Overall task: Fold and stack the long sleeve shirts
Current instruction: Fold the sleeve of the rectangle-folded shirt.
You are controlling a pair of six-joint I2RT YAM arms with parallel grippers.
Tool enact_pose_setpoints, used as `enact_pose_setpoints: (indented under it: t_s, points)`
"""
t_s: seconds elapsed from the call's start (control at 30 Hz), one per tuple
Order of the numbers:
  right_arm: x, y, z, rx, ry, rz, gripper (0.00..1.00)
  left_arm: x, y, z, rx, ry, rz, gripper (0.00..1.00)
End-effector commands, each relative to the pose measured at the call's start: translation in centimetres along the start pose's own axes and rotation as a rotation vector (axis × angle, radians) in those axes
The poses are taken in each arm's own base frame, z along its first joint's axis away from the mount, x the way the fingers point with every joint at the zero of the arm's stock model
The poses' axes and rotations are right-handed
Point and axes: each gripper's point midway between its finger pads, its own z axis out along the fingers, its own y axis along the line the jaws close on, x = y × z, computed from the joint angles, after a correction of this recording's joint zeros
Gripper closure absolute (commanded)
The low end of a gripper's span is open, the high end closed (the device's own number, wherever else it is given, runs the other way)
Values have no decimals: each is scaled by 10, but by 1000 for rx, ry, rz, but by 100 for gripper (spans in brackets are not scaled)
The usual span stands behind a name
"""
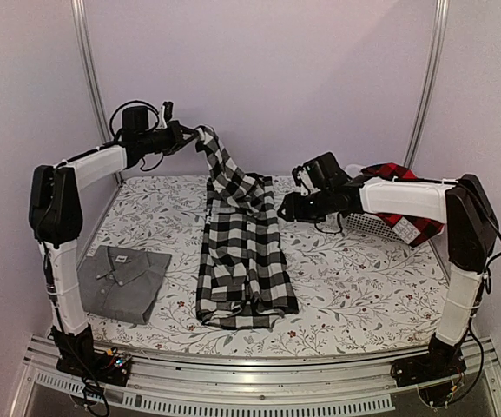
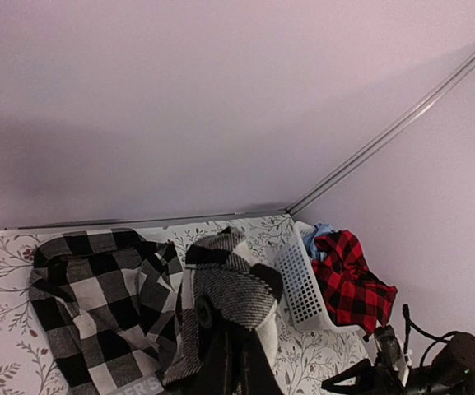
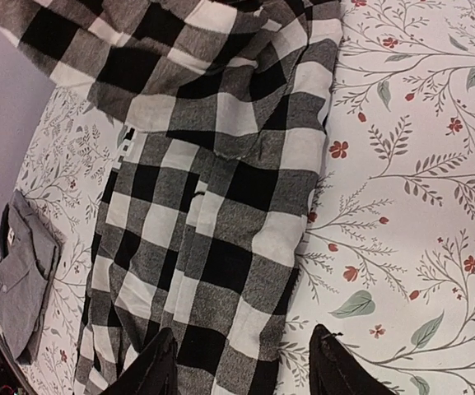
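Note:
The black-and-white check shirt (image 1: 243, 261) lies lengthwise in the middle of the table, folded into a long strip. Its far end hangs lifted from my left gripper (image 1: 191, 136), which is shut on the cloth; in the left wrist view the fabric (image 2: 229, 296) drapes over the fingers (image 2: 225, 366). My right gripper (image 1: 283, 208) hovers open over the strip's right edge (image 3: 303, 247), its fingertips (image 3: 156, 370) straddling cloth and table with nothing held. The grey shirt (image 1: 120, 280) lies folded at the front left. The red-and-black check shirt (image 1: 402, 204) hangs over the basket.
A white plastic basket (image 1: 367, 223) stands at the back right behind my right arm, with a bit of blue cloth (image 2: 318, 233) in it beside the red shirt (image 2: 348, 280). The table wears a floral cover (image 1: 354, 287). Walls close off the back and sides.

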Motion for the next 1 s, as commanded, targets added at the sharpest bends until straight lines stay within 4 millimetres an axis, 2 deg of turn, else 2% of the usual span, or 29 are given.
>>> enact_pose_setpoints:
  t_s: [0.0,0.13,0.27,0.43,0.6,0.77,0.83,0.97]
  points:
    - [36,41,-10,-30,98,-116,47,-11,-4,-11,-65,-32,51,100]
    - [91,63,-14,-54,209,-155,48,-7,19,-19,-194,-36,37,100]
    - [135,77,-16,-50,304,-184,50,3,27,-24,-225,-27,33,100]
    - [172,93,-21,-63,376,-191,52,12,32,-25,-232,-14,30,100]
    - [197,98,-25,-52,425,-200,56,15,34,-24,-231,-6,27,100]
    - [209,100,-18,-57,451,-199,61,15,34,-23,-228,-6,27,100]
    - [211,101,-15,-59,458,-200,66,14,33,-23,-226,-8,31,100]
    - [211,103,-15,-64,467,-204,84,10,33,-27,-245,-23,39,100]
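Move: The checked shirt's near-end sleeve fold lies about 21 cm back, 8 cm left and 8 cm below the open right hand; the small folded flap is some 5 cm left of that fold and 3 cm farther out, and the grey shirt about 35 cm left and 19 cm back from the hand. The left hand still holds the lifted cuff; the checked shirt's far end is roughly 9 cm to its right, 2 cm back and 23 cm below. Right hand sweeps 20 cm back, left and down, closing on the sleeve fold; left hand lowers its cuff. ##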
